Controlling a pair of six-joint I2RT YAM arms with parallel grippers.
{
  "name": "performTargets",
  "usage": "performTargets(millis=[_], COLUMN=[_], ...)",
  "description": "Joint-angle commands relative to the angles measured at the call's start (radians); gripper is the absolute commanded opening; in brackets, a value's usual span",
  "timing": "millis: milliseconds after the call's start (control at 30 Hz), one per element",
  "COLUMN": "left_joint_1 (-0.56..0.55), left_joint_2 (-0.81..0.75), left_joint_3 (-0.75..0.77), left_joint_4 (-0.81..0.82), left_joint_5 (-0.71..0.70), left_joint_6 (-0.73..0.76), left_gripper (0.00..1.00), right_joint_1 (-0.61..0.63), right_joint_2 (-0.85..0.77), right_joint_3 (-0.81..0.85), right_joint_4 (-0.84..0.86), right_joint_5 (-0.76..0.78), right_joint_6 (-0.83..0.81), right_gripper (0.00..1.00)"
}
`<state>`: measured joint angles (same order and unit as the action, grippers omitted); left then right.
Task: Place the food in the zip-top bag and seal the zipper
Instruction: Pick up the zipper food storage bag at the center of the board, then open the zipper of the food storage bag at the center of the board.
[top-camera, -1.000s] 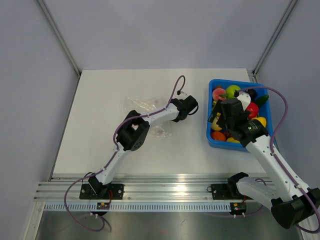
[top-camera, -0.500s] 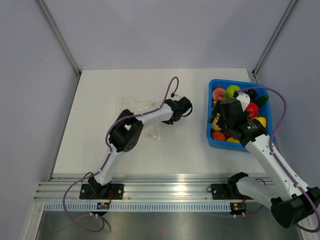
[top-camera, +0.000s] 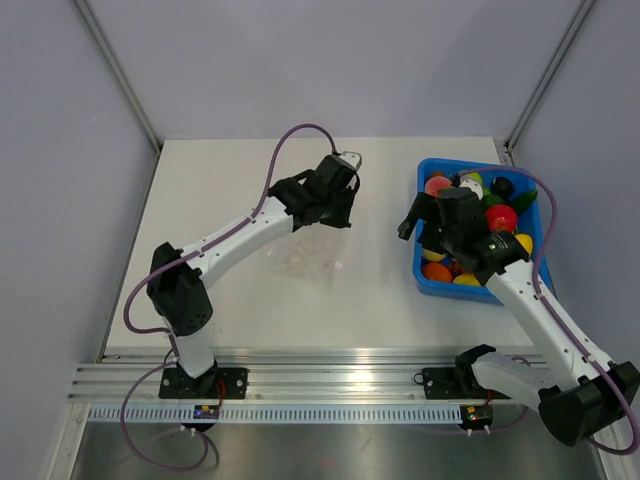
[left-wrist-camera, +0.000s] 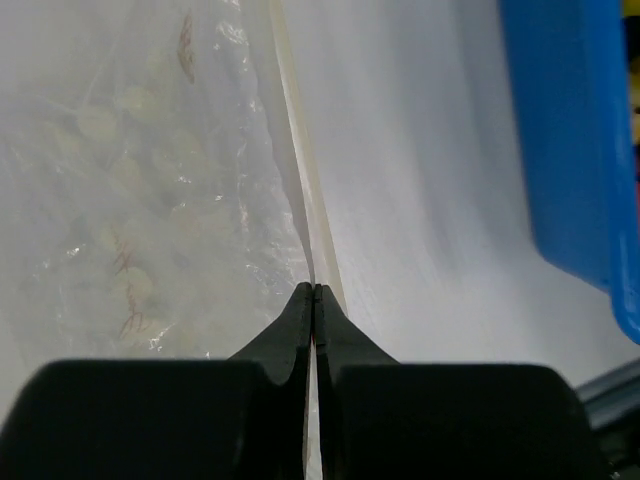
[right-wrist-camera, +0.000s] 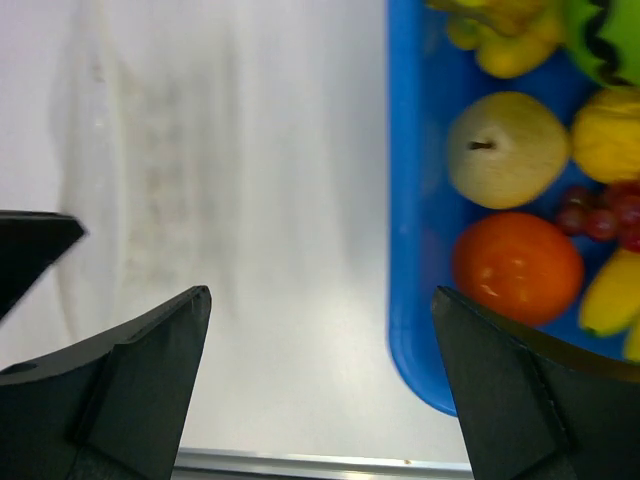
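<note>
My left gripper (top-camera: 325, 212) (left-wrist-camera: 315, 288) is shut on the zipper (left-wrist-camera: 295, 150), the pale ridged strip along the mouth edge of the clear zip-top bag (left-wrist-camera: 130, 200). In the top view the bag (top-camera: 300, 252) trails toward the near side below the gripper, faint against the white table. The food (top-camera: 502, 218) lies piled in the blue bin (top-camera: 480, 287). A pale pear (right-wrist-camera: 505, 150) and an orange fruit (right-wrist-camera: 517, 265) show in the right wrist view. My right gripper (top-camera: 420, 222) (right-wrist-camera: 320, 295) is open and empty, straddling the bin's left wall (right-wrist-camera: 410, 250).
The blue bin (left-wrist-camera: 570, 130) stands at the right of the table, close to the bag's mouth. Grey walls enclose the table on three sides. An aluminium rail (top-camera: 330, 380) with both arm bases runs along the near edge.
The left gripper has shut on the bag's zipper edge, and the arm has risen, lifting the bag's edge with it. The right gripper has shifted left to the bin's left wall.
</note>
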<state>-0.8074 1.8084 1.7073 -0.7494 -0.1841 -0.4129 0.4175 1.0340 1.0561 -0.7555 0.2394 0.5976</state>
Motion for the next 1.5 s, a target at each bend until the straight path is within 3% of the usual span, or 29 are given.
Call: performTargets(millis=[0, 167, 467, 933, 1300, 1467], left_joint_1=[0.030, 0.060, 0.093, 0.135, 0.137, 0.137], left_joint_2=[-0.041, -0.080, -0.115, -0.138, -0.152, -0.167], left_joint_3=[-0.063, -0.109, -0.118, -0.121, -0.135, -0.144], left_joint_4=[0.100, 0.166, 0.168, 0.140, 0.156, 0.160], left_joint_5=[0.272, 0.396, 0.483, 0.509, 0.528, 0.532], left_joint_6=[0.013, -0.018, -0.067, -0.122, -0.124, -0.125], left_gripper=[0.00, 0.00, 0.00, 0.00, 0.00, 0.00], right_joint_1=[0.012, 0.046, 0.098, 0.119, 0.133, 0.139], right_joint_2=[0.057, 0.147, 0.248, 0.189, 0.290, 0.376], right_joint_3=[0.044, 0.064, 0.053, -0.030, -0.022, -0.012], right_joint_4=[0.189, 0.301, 0.389, 0.398, 0.452, 0.521], right_joint_5=[-0.207, -0.262, -0.259, -0.150, -0.232, -0.290], right_joint_6=[0.065, 0.142, 0.255, 0.334, 0.324, 0.326], right_gripper=[0.99, 0.99, 0.88, 0.74, 0.72, 0.66])
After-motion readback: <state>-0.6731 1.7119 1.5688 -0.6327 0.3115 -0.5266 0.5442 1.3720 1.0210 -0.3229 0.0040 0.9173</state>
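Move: My left hand already holds the bag's zipper edge up off the table. The part of that edge my open right hand goes for is about 17 cm left, 2 ahead and 6 below it, and about 4 cm back, 2 left and 4 below my left hand. From my right hand, my left gripper is some 19 cm left and 6 ahead; the basket's middle is 19 cm right and 14 ahead, the orange 5 right and 5 ahead, both some 15 below. I sweep my right hand left and a little forward to the held bag, rolling its fingers some 25 degrees to point left; it halts briefly, then sinks about 4 cm and edges farther left, to bring its part-closing fingers around the zipper edge beside my left grip. My left hand keeps its pinch, eases back about 3 cm and turns its fingers to point more rightward. ##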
